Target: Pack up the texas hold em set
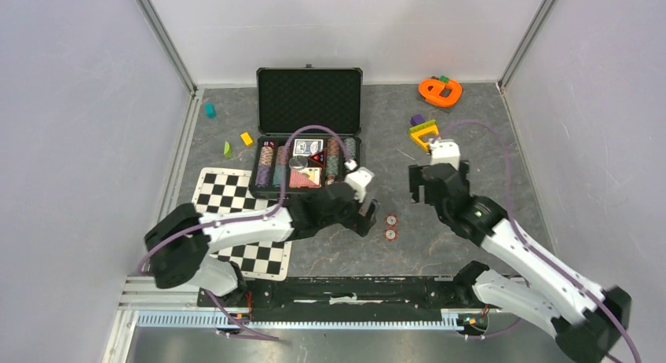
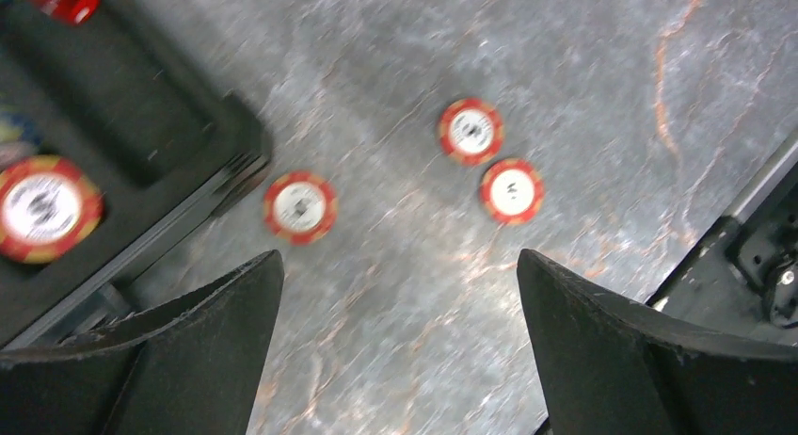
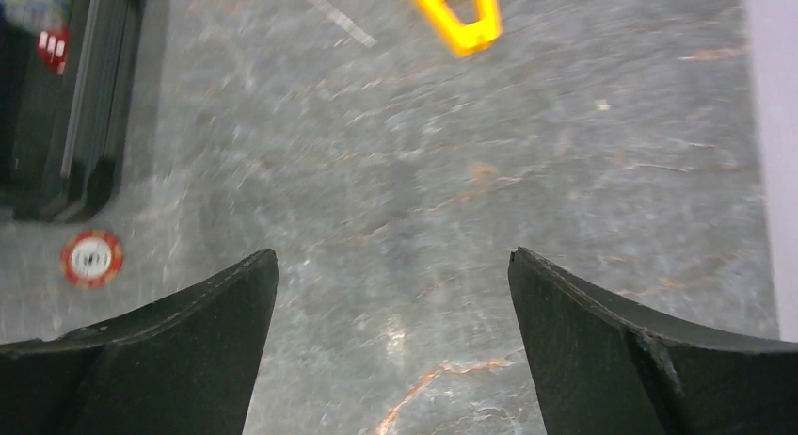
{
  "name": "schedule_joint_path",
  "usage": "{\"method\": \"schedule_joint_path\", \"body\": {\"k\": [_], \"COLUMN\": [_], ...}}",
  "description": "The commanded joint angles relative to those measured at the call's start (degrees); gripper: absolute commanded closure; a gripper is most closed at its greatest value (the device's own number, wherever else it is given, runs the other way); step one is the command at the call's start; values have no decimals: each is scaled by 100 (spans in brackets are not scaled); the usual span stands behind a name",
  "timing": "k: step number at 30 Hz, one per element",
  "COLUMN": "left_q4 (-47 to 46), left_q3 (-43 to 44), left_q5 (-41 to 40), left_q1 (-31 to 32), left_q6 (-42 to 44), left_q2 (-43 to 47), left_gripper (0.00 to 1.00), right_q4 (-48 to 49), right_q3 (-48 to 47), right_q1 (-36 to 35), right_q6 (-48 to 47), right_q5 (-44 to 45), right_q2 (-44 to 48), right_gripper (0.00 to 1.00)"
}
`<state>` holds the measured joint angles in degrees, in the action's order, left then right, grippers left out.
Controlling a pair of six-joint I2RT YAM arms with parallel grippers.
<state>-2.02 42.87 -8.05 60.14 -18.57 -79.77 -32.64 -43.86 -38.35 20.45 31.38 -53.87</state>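
Note:
The black briefcase [image 1: 309, 96] lies open at the table's back, its tray holding coloured chip stacks [image 1: 271, 165] and card decks [image 1: 308, 147]. Two red-white poker chips [image 1: 391, 219] lie side by side on the table in front of its right corner. The left wrist view shows three loose chips: one [image 2: 299, 206] beside the case corner [image 2: 226, 143] and a pair [image 2: 470, 131] farther right. My left gripper [image 1: 365, 215] [image 2: 400, 341] hovers open just short of them, holding nothing. Farther right, my right gripper [image 1: 437, 186] [image 3: 393, 341] is open over bare table, with a chip [image 3: 91, 257] to its left.
A black-white checkered mat [image 1: 239, 221] lies left of the case under the left arm. Orange [image 1: 440, 89] and yellow [image 1: 426, 133] [image 3: 458, 16] plastic toys sit at the back right. Small coloured blocks [image 1: 210, 110] lie at the back left. Walls enclose the table.

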Motion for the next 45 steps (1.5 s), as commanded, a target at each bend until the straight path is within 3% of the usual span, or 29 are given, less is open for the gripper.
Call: {"method": "schedule_joint_path", "body": {"k": [1, 8, 14, 33, 45], "left_q4": [904, 2014, 2528, 3837, 4099], "left_q3": [1291, 3050, 3928, 5332, 5618], "left_q5": [-670, -1093, -987, 405, 299], "left_q1": [480, 893, 846, 481, 455], "left_q6": [89, 432, 250, -112, -188], "left_q2": [-889, -2608, -3459, -4372, -4763], "left_gripper": [0, 0, 6, 24, 35], "right_q4": [-11, 786, 778, 845, 853], "right_q3": [372, 1172, 1256, 1353, 1345], "right_q1": [25, 20, 16, 20, 16], "right_q6": [439, 407, 483, 458, 432], "right_q5": [1550, 1750, 1929, 1806, 1749], "right_q2": [1100, 3316, 4100, 4143, 4152], "right_gripper": [2, 2, 2, 2, 2]}}
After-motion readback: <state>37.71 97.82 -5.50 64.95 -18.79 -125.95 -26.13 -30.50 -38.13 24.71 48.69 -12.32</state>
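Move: The poker chip the left hand goes for lies flat on the table about 11 cm to its right, 1 cm ahead and some 10 cm below. A second chip sits 4 cm nearer the base than that one. A third lies about 4 cm ahead and 3 cm right of the hand, near the case, whose middle is roughly 14 cm ahead and 12 cm left. From the right hand the aimed-at chip is about 9 cm left, 4 cm back and 16 cm below. Sweeping right about 10 cm, the left hand then drops some 8 cm onto the farther-out chip of the pair, its fingers tipping to point nearly straight down and narrowing partway around the chip without closing. The right hand clears off rightward, up and somewhat back, empty and wide open, tilting its fingers up and turning clockwise, then waits. ##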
